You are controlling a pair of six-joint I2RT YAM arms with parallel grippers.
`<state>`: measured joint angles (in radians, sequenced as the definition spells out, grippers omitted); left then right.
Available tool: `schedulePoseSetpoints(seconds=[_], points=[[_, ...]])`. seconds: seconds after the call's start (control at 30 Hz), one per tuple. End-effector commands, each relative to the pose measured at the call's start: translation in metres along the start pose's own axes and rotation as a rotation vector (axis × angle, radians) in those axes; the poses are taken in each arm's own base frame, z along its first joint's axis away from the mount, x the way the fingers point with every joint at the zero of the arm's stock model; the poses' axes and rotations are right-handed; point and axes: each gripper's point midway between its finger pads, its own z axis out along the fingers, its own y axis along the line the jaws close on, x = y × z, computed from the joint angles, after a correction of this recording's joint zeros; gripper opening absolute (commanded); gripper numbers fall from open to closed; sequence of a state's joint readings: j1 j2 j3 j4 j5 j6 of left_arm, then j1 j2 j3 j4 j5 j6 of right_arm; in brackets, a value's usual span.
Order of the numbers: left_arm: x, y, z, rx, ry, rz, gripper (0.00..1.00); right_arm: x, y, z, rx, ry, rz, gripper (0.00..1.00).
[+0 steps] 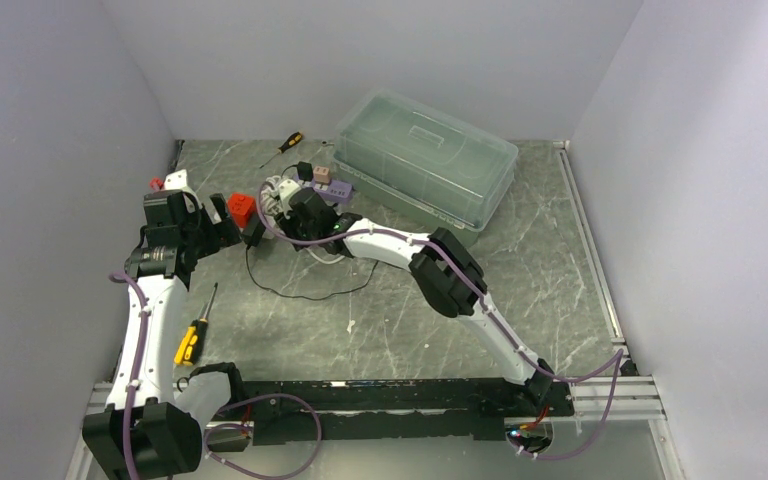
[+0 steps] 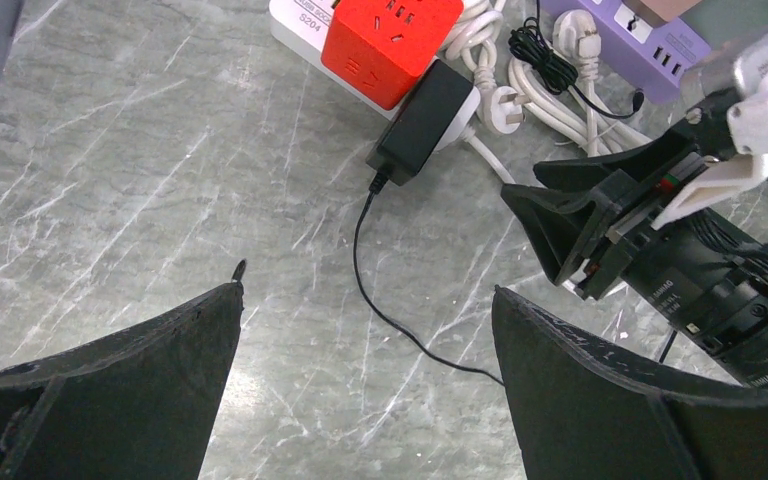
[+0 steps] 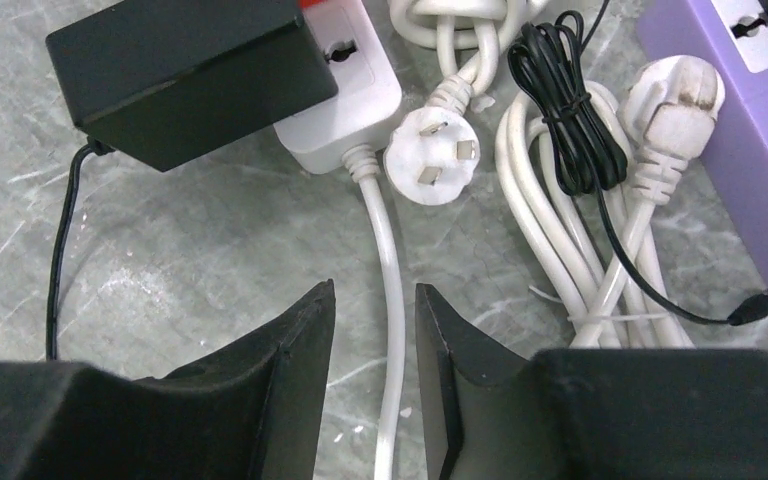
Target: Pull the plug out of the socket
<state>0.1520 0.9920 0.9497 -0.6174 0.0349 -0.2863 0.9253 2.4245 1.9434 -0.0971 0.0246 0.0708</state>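
Note:
A black plug adapter [image 2: 422, 118] sits in the end of a white power strip [image 2: 295, 30], next to a red cube socket [image 2: 385, 40]. Its thin black cord [image 2: 360, 270] runs across the table between my left fingers. My left gripper [image 2: 368, 285] is wide open and empty, a short way in front of the adapter. My right gripper [image 3: 375, 288] is open by a narrow gap, low over the strip's white cable [image 3: 390, 290], which runs between the fingers untouched. The adapter [image 3: 190, 75] lies just ahead and left of it. The grippers are apart, on either side of the red cube [image 1: 241, 208].
A purple power strip [image 3: 760, 130] lies to the right, with coiled white cables [image 3: 560, 230] and a loose white plug [image 3: 432, 155]. A clear lidded box [image 1: 425, 155] stands at the back. Screwdrivers lie at the left [image 1: 192, 335] and at the back [image 1: 285, 145].

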Motion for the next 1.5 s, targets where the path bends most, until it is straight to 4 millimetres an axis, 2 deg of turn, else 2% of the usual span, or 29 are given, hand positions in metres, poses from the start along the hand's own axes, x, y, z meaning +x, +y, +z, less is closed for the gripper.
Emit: schedulePoseSetpoints(seconds=[0.0, 0.3, 0.33, 0.6, 0.7, 0.8, 0.93, 1.13, 1.2, 1.33, 1.47], points=[[-0.015, -0.011, -0.005, 0.039, -0.039, -0.009, 0.99, -0.005, -0.002, 0.011, 0.005, -0.013, -0.002, 0.38], [-0.015, -0.013, -0.004, 0.053, -0.035, -0.006, 0.99, 0.002, -0.007, 0.020, 0.027, 0.003, -0.026, 0.36], [-0.015, -0.013, -0.004, 0.050, -0.035, -0.007, 0.99, 0.003, -0.008, 0.021, 0.029, 0.004, -0.027, 0.34], [-0.014, -0.012, -0.003, 0.044, -0.032, -0.009, 0.99, 0.016, -0.003, 0.014, 0.017, 0.033, -0.032, 0.00], [-0.014, -0.011, -0.003, 0.038, -0.030, -0.008, 0.99, 0.020, 0.002, 0.001, 0.009, 0.036, -0.053, 0.00], [-0.013, -0.011, -0.003, 0.035, -0.028, -0.007, 0.99, 0.034, 0.011, -0.021, -0.019, 0.061, -0.056, 0.00], [-0.012, -0.015, -0.003, 0.051, -0.023, -0.005, 0.99, 0.052, 0.024, -0.059, -0.044, 0.083, -0.035, 0.00], [0.001, -0.037, 0.000, 0.105, 0.013, 0.055, 0.99, 0.106, 0.026, -0.122, -0.008, 0.184, 0.050, 0.00], [0.007, -0.047, 0.002, 0.130, 0.033, 0.079, 0.99, 0.116, 0.025, -0.149, 0.020, 0.183, 0.095, 0.00], [0.028, -0.079, 0.004, 0.231, 0.102, 0.140, 0.99, 0.158, 0.016, -0.194, 0.079, 0.231, 0.185, 0.00], [0.051, -0.114, 0.003, 0.369, 0.185, 0.186, 0.99, 0.179, 0.006, -0.227, 0.131, 0.233, 0.248, 0.00]])
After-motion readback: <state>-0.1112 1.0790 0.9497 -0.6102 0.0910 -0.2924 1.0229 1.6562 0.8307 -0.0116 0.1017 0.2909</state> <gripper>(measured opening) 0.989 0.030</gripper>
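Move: The white cord of the socket strip crosses between the right hand's parted fingertips, about 3 cm below them and 1 cm ahead. From that hand, the strip's near end is roughly 4 cm ahead and 5 cm left, the black plug 9 cm left and level, the red cube 6 cm ahead and 11 cm left, and a loose white plug 6 cm ahead and 3 cm left. The cord lies some 10 cm ahead of the left hand, 11 cm right and 17 cm below. The white cord is pinched near the strip's end: the right hand sinks about 3 cm over it, shuts its fingers, then drags it level, back and to the right about 25 cm in all, speeding up away from the purple strip while its fingers tip some 15 degrees further down. Late on, the open left hand swings about 8 cm right, sinking slightly and turning clockwise. ##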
